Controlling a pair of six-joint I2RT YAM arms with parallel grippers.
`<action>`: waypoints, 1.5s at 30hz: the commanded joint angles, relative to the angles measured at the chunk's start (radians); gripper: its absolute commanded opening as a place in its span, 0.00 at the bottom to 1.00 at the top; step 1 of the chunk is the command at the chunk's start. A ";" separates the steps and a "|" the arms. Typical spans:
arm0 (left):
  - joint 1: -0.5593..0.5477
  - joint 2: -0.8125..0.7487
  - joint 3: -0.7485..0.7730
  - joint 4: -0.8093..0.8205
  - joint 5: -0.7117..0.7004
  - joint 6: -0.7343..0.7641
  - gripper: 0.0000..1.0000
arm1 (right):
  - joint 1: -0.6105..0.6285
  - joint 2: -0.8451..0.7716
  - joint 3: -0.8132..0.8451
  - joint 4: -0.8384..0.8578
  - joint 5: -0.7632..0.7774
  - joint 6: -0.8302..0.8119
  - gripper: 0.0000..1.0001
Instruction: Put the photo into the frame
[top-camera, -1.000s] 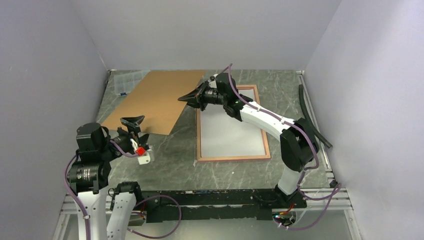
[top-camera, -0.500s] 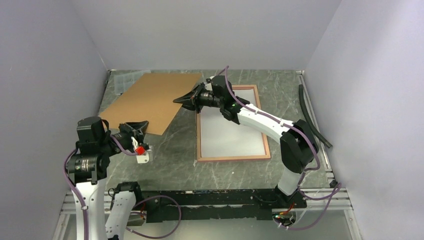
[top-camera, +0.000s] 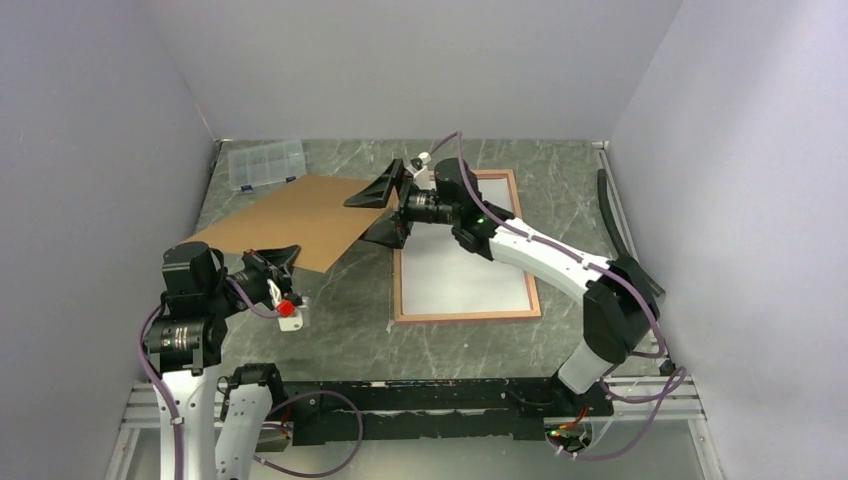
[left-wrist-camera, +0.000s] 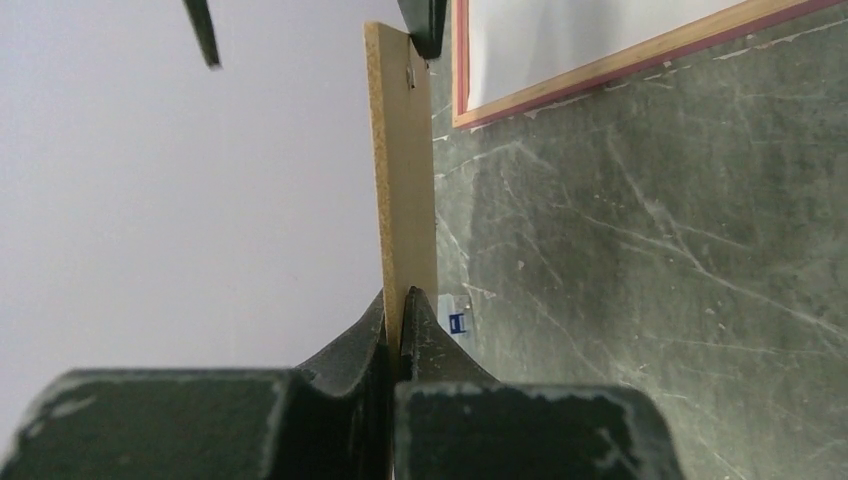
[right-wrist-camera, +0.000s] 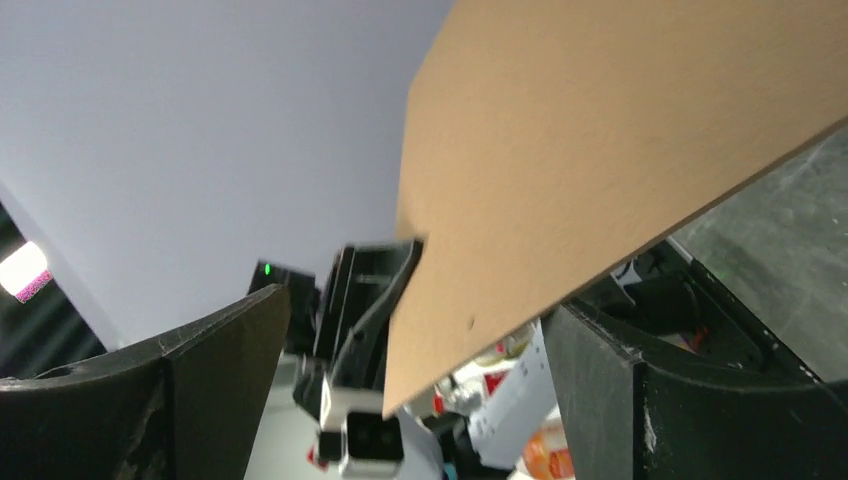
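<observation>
The frame (top-camera: 534, 290) lies flat on the table right of centre, and the photo (top-camera: 460, 270) sits inside it with its white back up. In the left wrist view the frame's corner (left-wrist-camera: 600, 70) and the photo (left-wrist-camera: 580, 25) show at the top. A brown backing board (top-camera: 290, 215) hangs tilted above the table to the frame's left. My left gripper (top-camera: 278, 255) is shut on the board's near corner, its jaws (left-wrist-camera: 402, 300) pinching the board (left-wrist-camera: 405, 170) edge-on. My right gripper (top-camera: 385, 210) stands open, wide around the board's right corner; its fingers (right-wrist-camera: 220, 370) straddle the board (right-wrist-camera: 600, 150).
A clear plastic compartment box (top-camera: 265, 163) sits at the back left by the wall. A black bar (top-camera: 625, 235) runs along the table's right edge. Grey walls close in on three sides. A small blue latch shows on the box.
My right gripper has opened and let go of the board's corner. My left gripper has shut on its near corner. The board has swung left and down, uncovering the plastic box.
</observation>
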 joint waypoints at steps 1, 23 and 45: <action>-0.001 0.016 0.060 0.110 0.004 -0.012 0.03 | -0.040 -0.109 0.018 0.032 -0.187 -0.223 1.00; -0.002 0.072 0.204 -0.080 0.117 0.111 0.03 | 0.094 -0.402 -0.139 -0.396 0.333 -2.176 0.99; -0.002 0.082 0.242 -0.176 0.151 0.244 0.03 | 0.236 -0.224 -0.074 -0.150 0.399 -2.328 0.65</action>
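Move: The backing board hangs tilted in the left gripper. Its right-hand corner is about 8 cm to the right of the opened right hand and 3 cm farther out, at nearly the same height. The left gripper holds the board's near edge some 12 cm left of the right hand and 6 cm back. The frame lies roughly 20 cm right, 9 cm ahead and 29 cm below. From the left hand, that corner is about 20 cm right and 9 cm ahead. The board stays pinched in the left gripper, which eases up and back about 2 cm. The right hand, already open, pulls off to the right about 11 cm and slightly back, rolling some 130 degrees counter-clockwise seen from behind it. It then sinks about 5 cm below its start and comes back left and forward around the board's right end, fingers starting to close; contact there can't be made out. ##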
